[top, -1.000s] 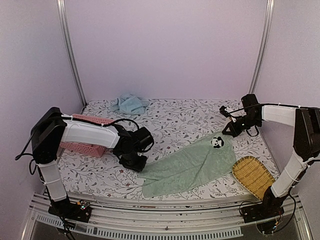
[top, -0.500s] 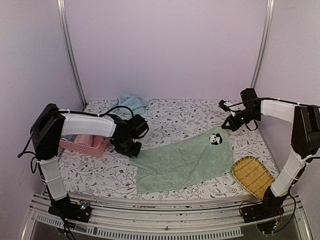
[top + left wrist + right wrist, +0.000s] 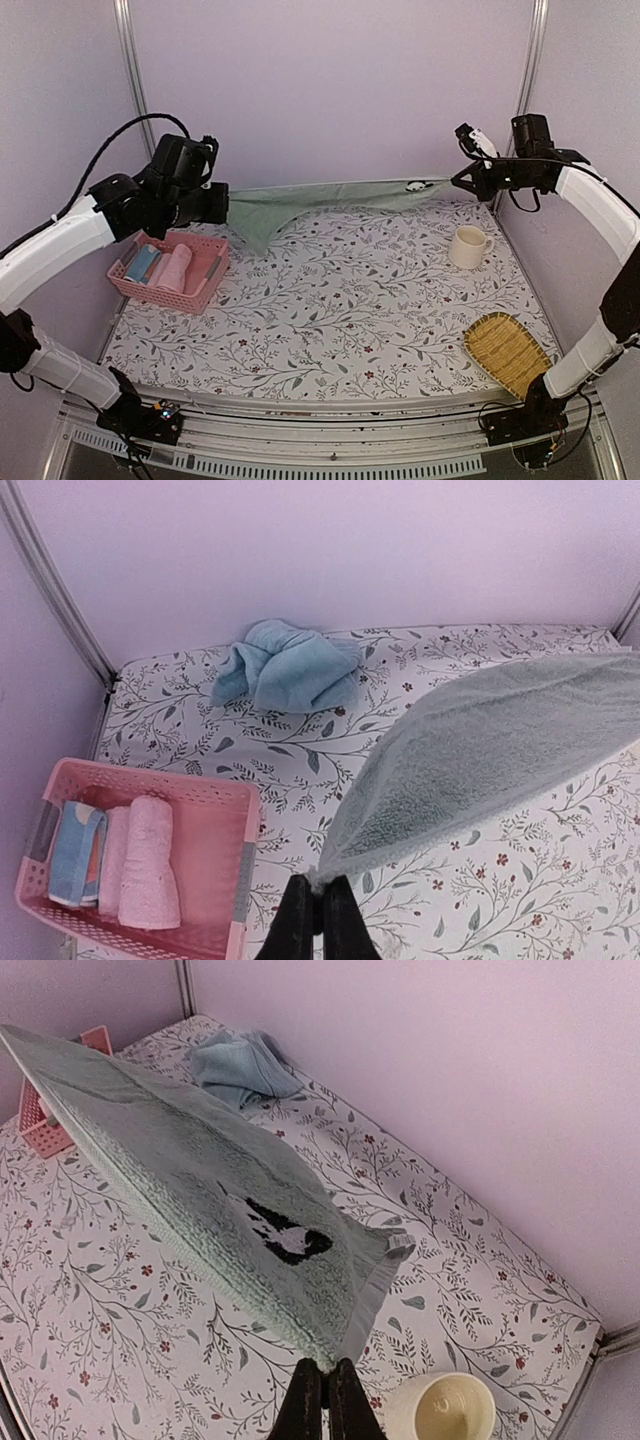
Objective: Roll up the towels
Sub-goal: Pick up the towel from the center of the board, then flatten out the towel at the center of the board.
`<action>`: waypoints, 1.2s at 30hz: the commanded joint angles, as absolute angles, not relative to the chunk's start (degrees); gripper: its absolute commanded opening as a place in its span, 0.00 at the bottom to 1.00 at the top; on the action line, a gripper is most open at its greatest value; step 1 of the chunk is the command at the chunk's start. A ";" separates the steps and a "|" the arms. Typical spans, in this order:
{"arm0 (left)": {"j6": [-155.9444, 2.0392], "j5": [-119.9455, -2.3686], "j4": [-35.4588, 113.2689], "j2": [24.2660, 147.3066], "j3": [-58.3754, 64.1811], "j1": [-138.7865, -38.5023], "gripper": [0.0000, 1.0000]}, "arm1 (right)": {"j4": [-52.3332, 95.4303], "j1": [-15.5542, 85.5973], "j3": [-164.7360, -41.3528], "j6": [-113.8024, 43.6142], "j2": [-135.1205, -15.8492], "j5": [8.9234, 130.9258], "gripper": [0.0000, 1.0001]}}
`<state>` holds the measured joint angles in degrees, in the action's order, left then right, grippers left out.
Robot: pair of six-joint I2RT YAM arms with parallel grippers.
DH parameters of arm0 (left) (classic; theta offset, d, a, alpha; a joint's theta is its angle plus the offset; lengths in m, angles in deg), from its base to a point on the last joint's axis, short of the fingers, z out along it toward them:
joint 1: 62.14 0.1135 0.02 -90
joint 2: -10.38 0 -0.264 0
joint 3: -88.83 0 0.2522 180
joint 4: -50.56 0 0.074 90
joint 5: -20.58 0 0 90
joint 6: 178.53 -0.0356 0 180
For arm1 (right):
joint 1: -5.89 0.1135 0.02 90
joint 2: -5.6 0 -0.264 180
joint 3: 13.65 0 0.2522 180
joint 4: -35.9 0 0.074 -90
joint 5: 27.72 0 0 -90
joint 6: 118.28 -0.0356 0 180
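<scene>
The pale green towel point(image 3: 335, 194) with a panda patch point(image 3: 285, 1235) hangs stretched in the air above the back of the table. My left gripper point(image 3: 224, 205) is shut on its left corner, and the fingertips pinch the cloth in the left wrist view point(image 3: 320, 888). My right gripper point(image 3: 464, 182) is shut on the right corner next to the hem point(image 3: 325, 1365). The light blue towel point(image 3: 288, 668) lies crumpled at the back left of the table, also visible from the right wrist point(image 3: 240, 1068). In the top view the green towel hides it.
A pink lattice basket point(image 3: 214, 276) with rolled cloths stands at the left, below my left arm point(image 3: 243, 860). A cream mug point(image 3: 468, 246) stands at the right under the towel's right end point(image 3: 450, 1410). A woven bamboo tray point(image 3: 507, 352) lies at the front right.
Both arms have risen and moved back, lifting the green towel off the table and pulling it taut between them. The left gripper has closed on its corner.
</scene>
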<state>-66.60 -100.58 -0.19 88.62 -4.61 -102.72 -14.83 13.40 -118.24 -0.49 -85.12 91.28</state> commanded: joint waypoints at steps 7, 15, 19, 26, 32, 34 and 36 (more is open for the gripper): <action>-69.93 -97.21 6.03 69.58 15.00 -113.98 0.00 | -23.52 14.91 -95.36 3.11 -61.06 104.97 0.03; -66.61 -99.65 7.04 66.31 19.11 -116.60 0.00 | -21.67 14.95 -91.11 1.49 -58.65 103.46 0.03; -65.22 -96.74 7.99 78.36 18.33 -110.93 0.00 | -15.10 15.02 -91.48 0.07 -71.68 97.25 0.03; -67.01 -95.08 11.21 104.09 10.46 -100.95 0.05 | -9.82 15.46 -105.01 -2.78 -98.73 88.96 0.11; -65.53 -96.49 4.57 112.22 -1.79 -98.09 0.46 | -11.71 15.51 -113.10 -8.15 -104.06 86.12 0.39; -64.99 -95.94 4.48 110.26 -0.90 -99.10 0.52 | -11.08 15.50 -110.00 -7.86 -100.59 87.06 0.42; -64.73 -94.62 4.46 108.20 1.21 -100.32 0.54 | -10.84 15.57 -105.99 -6.71 -96.26 89.18 0.44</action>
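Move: The green towel is already stretched between both hands by its far corners. The bare table where it will lie is centred about 27 cm right of the left hand and roughly level, 30 cm below it; from the right hand, about 26 cm left, 9 cm back and 30 cm below. The mug stands some 13 cm right and 8 cm ahead of the right hand; the rattan mat 17 cm right and 22 cm back. The pink basket lies 25 cm left and 11 cm ahead of the left hand. The towel is swung back towards the robot in mid-air, about 11 cm by the left hand and 17 cm by the right, then both hands sweep it forward and down some 20 cm towards the tabletop, wrists tipping downward. Near the lowest point, still roughly 10 cm above the table, both grippers open to about half and let go of the corners, then begin to rise. ##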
